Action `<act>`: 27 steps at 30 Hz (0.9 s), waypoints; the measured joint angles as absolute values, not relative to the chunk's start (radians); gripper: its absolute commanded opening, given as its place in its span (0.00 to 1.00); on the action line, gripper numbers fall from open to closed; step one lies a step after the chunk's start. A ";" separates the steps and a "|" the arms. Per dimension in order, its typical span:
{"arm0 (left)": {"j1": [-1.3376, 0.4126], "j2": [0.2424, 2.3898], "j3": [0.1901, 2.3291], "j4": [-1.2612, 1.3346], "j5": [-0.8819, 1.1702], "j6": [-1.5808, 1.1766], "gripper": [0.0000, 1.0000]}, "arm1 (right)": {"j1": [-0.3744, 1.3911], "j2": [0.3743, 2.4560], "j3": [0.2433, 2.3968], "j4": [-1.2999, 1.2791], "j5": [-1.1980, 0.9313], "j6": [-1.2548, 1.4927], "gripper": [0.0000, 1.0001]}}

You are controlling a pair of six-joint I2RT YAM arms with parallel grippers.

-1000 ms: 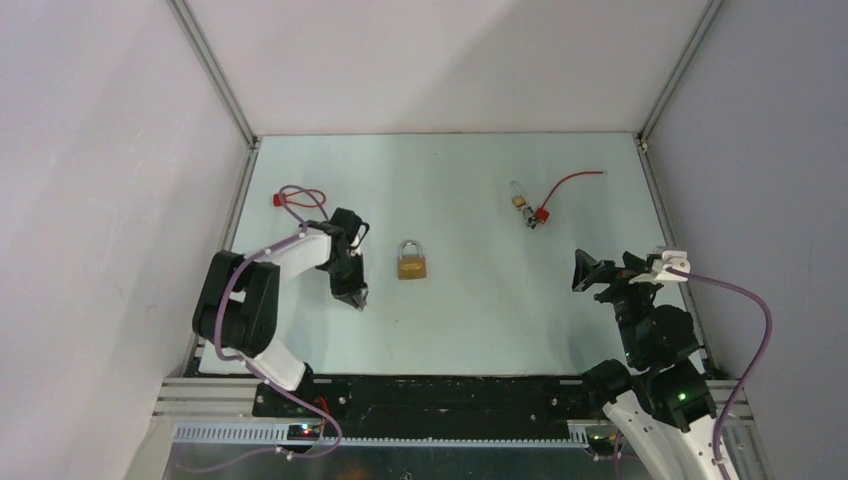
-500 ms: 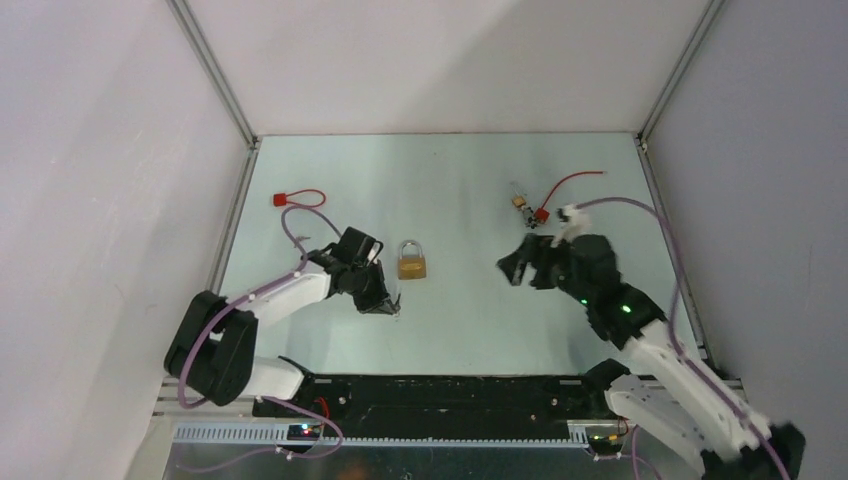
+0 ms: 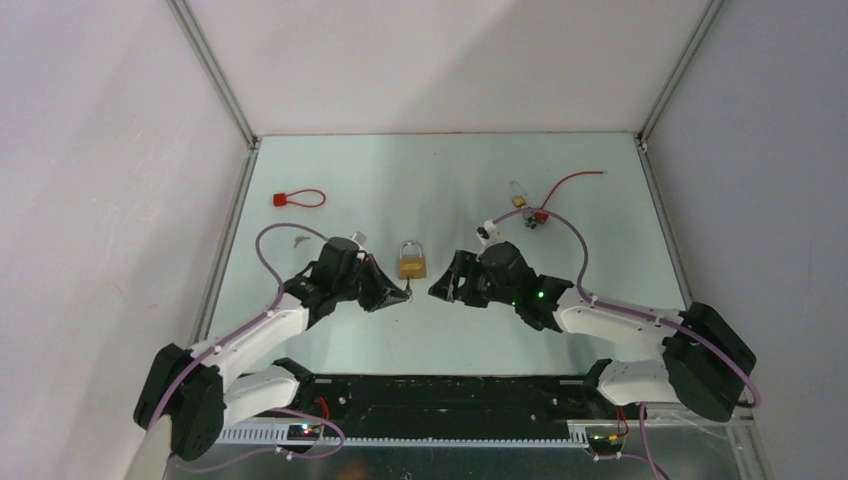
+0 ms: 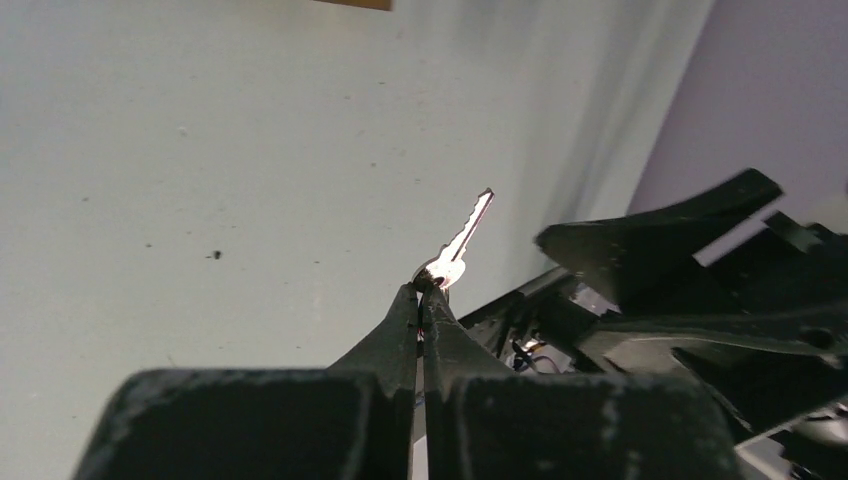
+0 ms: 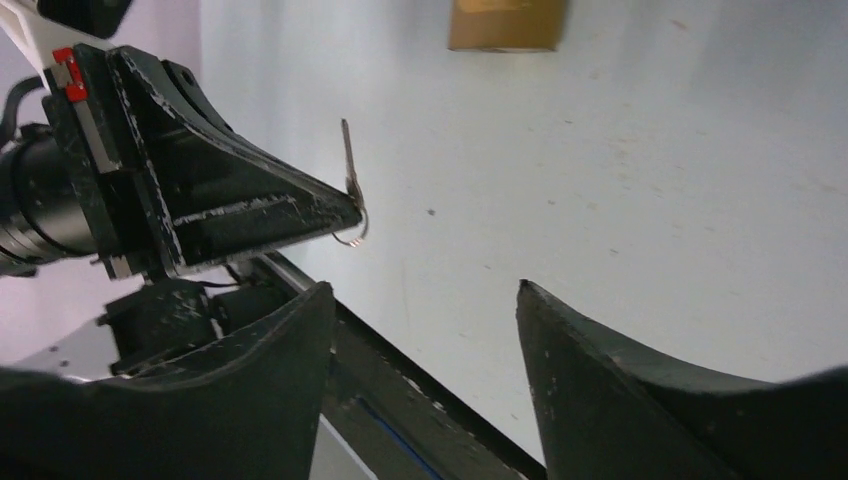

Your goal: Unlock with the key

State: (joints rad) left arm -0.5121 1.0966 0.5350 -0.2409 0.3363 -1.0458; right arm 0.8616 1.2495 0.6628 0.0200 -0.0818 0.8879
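The brass padlock lies flat mid-table, shackle pointing away. Just in front of it and to its left, my left gripper is shut on the bow of the small silvery key. The key's blade sticks out past the fingertips and is lifted off the table. In the right wrist view the key stands nearly upright at the tip of the left gripper, with the padlock beyond it. My right gripper stands open and holds nothing, just right of the padlock's front, facing the left gripper.
A red tag with a wire loop lies at the back left. A second small padlock with a red tag and a red wire lies at the back right. Enclosure walls ring the table.
The right arm has swung from the right edge to the centre, close to the padlock. The left gripper has carried the key rightwards and nearer, up to the padlock's front.
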 measured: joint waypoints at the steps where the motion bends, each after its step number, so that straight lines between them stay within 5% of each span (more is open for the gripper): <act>1: -0.513 1.077 0.530 -0.232 0.342 -1.057 0.00 | 0.880 1.266 0.662 0.052 -0.076 0.902 0.65; 14: -0.513 0.968 0.511 -0.184 0.360 -1.130 0.00 | 0.959 1.372 0.663 0.337 0.016 0.964 0.42; 27: -0.514 0.928 0.511 -0.162 0.373 -1.187 0.00 | 0.961 1.433 0.663 0.495 0.015 0.941 0.31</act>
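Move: The key is pinched in the left hand's shut fingertips, about 1 cm ahead and 1 cm right of that hand's point; the open right fingers it is offered to are some 10 cm right, 1 cm back and 2 cm higher. From the right hand the key is about 8 cm left, 2 cm ahead and 2 cm lower. The padlock lies about 8 cm ahead, 7 cm left and 11 cm below the right hand. Right hand reaches about 7 cm left and some 3 cm up towards the key, half-closing; left raises it 5 cm. ##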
